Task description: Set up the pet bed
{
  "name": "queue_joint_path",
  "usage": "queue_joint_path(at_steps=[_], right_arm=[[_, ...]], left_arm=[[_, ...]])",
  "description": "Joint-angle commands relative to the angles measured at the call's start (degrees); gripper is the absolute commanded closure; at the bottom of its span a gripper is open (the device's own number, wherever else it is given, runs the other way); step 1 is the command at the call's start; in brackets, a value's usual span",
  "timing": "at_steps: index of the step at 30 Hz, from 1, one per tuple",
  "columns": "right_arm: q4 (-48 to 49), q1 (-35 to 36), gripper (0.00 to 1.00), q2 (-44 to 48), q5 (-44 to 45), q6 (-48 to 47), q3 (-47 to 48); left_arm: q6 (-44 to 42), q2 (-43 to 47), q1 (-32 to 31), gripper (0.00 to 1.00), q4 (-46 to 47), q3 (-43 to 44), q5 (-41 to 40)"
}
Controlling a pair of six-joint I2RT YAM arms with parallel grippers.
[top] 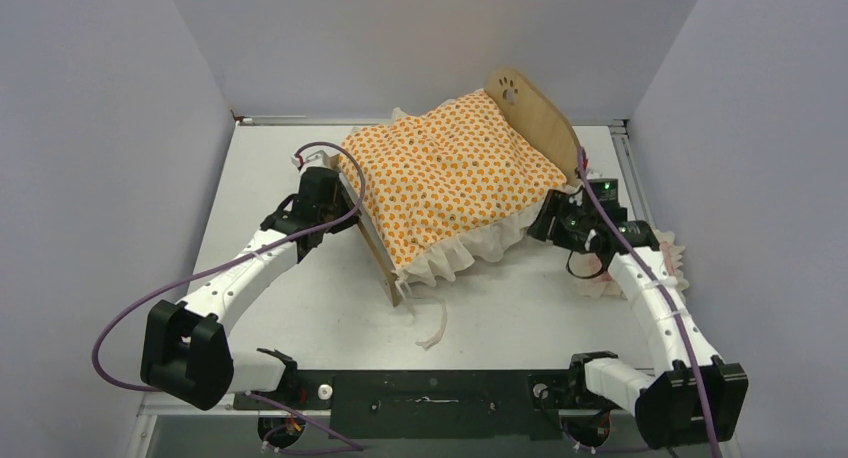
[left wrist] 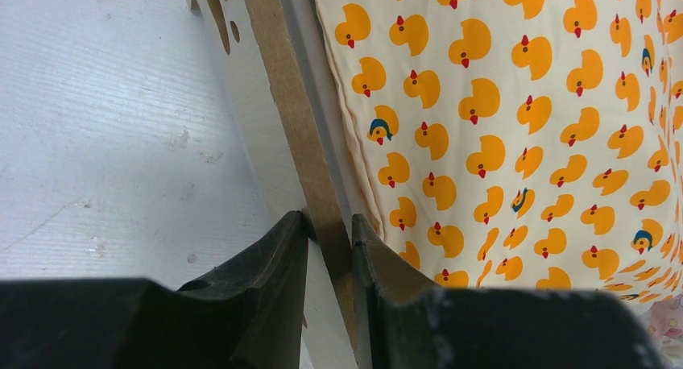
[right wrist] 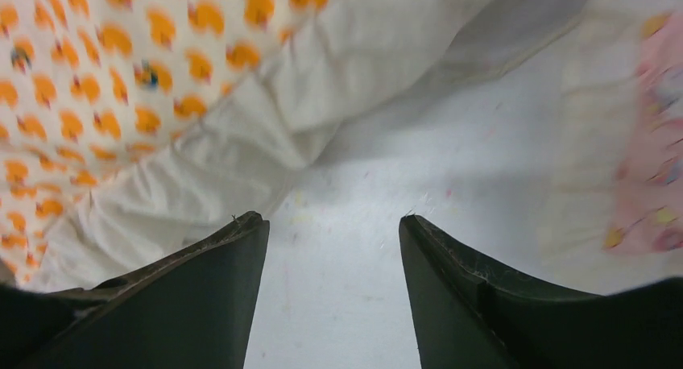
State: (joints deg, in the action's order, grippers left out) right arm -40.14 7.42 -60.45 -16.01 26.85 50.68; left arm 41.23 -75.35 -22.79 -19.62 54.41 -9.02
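The pet bed (top: pixel 530 113) stands mid-table, its plywood headboard with the paw cutout at the back right. The orange duck-print mattress (top: pixel 450 178) lies on it, the white ruffle hanging over the near right side. My left gripper (top: pixel 335 213) is at the bed's left end, shut on the edge of the plywood end board (left wrist: pixel 290 103), one finger on each face. The left wrist view shows the mattress (left wrist: pixel 499 127) just beyond that board. My right gripper (top: pixel 548 223) hovers low by the ruffle (right wrist: pixel 242 151), open, with only bare table between its fingers (right wrist: pixel 209 272).
A pink frilled pillow (top: pixel 670 263) lies on the table beneath my right arm, showing on both sides of it, seen too in the right wrist view. A loose white strip (top: pixel 437 328) trails from the ruffle. White walls close in three sides of the table (top: pixel 300 318).
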Motion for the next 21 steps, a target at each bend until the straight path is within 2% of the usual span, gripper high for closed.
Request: queue_joint_path(at_steps=[1,7,14,16,21], right_arm=[[6.52,-5.5,0.38,-6.15,9.64,-7.16,10.23],[15.73,-7.2,0.41,-18.14,14.68,-8.0,17.43],[24.6,-7.1,0.56,-28.68,13.92,-10.69,22.34],[25.77,-6.71,0.6,-31.26,12.53,-11.67,24.34],[30.22,-2.58,0.61,-37.23,7.07,-14.85,28.77]], left_arm=[[-1.94,-0.73,-0.69,1.0,-4.46,0.27,1.85],[-2.5,0.29,-0.77,1.0,-5.76,-0.31,2.43],[-2.66,4.62,-1.22,1.0,-9.07,-2.9,4.73],[-1.87,7.11,-2.55,1.0,-10.12,-4.63,5.12],[3.37,15.56,-9.54,1.0,-14.02,-9.79,3.95]])
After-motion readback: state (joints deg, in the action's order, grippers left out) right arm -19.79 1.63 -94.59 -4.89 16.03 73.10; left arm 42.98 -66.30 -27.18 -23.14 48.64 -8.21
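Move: From the open right hand, the duvet's near-right corner, by the headboard's end, lies about 15 cm ahead, 8 cm right and some 4 cm lower. The headboard's middle is roughly 27 cm ahead and 1 cm right, at about hand height; the pink pillow sits 5 cm back, 22 cm right and 12 cm down. The left hand already grips the footboard, with that corner about 9 cm ahead and 56 cm right, slightly lower. Right hand sweeps 20 cm forward-right to the duvet corner, partly closing, while left, gripping, pulls footboard back 5 cm. ##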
